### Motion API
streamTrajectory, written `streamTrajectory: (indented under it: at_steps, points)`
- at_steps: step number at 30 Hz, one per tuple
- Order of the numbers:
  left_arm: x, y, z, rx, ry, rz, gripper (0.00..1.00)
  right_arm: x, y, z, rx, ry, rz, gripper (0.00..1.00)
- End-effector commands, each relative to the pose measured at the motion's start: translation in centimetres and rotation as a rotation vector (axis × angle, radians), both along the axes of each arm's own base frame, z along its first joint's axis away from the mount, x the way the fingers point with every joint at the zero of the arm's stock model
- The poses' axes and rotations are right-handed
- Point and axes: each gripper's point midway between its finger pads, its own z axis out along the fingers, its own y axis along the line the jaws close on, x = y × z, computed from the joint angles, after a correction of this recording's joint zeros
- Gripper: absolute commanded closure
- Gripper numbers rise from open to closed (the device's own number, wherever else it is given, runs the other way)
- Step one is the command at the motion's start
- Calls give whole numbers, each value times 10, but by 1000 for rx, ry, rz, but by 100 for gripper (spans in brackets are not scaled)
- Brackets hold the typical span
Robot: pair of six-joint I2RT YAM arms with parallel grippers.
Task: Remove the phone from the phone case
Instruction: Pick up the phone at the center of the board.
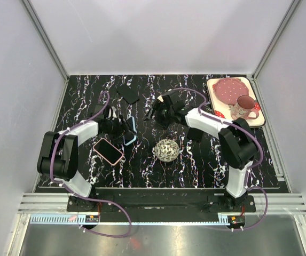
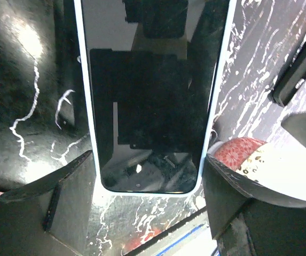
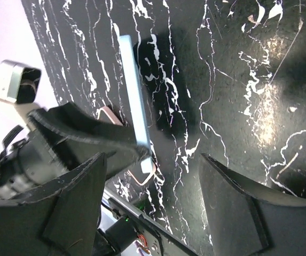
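A phone in a light blue case (image 1: 130, 132) is held tilted off the table, its dark screen filling the left wrist view (image 2: 147, 90). My left gripper (image 1: 120, 128) is shut on its two long edges near one end, with a finger on each side (image 2: 75, 194). In the right wrist view the blue case (image 3: 134, 101) stands on edge with the left gripper's finger (image 3: 88, 133) against it. My right gripper (image 1: 156, 114) is open and empty, hovering to the right of the phone, with its jaws wide apart (image 3: 153, 165).
A pink phone case (image 1: 109, 151) lies flat in front of the left gripper. A black phone (image 1: 127, 94) lies at the back. A round patterned pot (image 1: 167, 150) sits mid-table. A tray (image 1: 259, 120) with a red plate and a mug stands at the back right.
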Motion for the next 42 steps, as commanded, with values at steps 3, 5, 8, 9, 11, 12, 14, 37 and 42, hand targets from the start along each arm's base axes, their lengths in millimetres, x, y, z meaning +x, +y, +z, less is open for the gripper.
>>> streamTrajectory:
  at_steps: [3, 5, 8, 9, 11, 12, 14, 37, 42]
  points:
    - [-10, -23, 42, -156, -88, -110, 63, -3, 34, -3, 21, 13, 99, 28]
    - [-15, -23, 40, -158, -77, -119, 63, -8, 42, -12, 11, 26, 125, 28]
    - [-21, -22, 35, -158, -65, -125, 63, -16, 53, -24, 4, 48, 153, 28]
    - [-22, -22, 35, -160, -66, -124, 63, -20, 57, -27, 1, 53, 165, 28]
    - [-25, -23, 36, -169, -69, -131, 63, -21, 61, -38, -13, 73, 175, 28]
    - [-26, -23, 37, -170, -72, -132, 63, -21, 62, -42, -20, 77, 174, 29]
    - [-28, -24, 41, -182, -77, -136, 63, -24, 69, -52, -27, 97, 191, 31]
    - [-19, -8, 201, -426, -489, -243, 7, -40, 8, 73, 186, -131, 338, 100]
    - [-6, -20, 215, -616, -536, -206, 5, -62, 10, 118, 420, -192, 449, 100]
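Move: The left hand still holds the phone by its long sides, near the base-side end; the phone's middle lies about 3 cm ahead and 3 cm right of that hand. From the open right hand it lies about 10 cm left, 4 cm back and 8 cm below. The white bowl stands 7 cm ahead and 8 cm right of the right hand, the patterned bowl 15 cm back and 8 cm right, both about 9 cm below. Right hand reaches 10 cm left-down, pinches the phone's right edge, lifts it up-right as left opens and rises. ##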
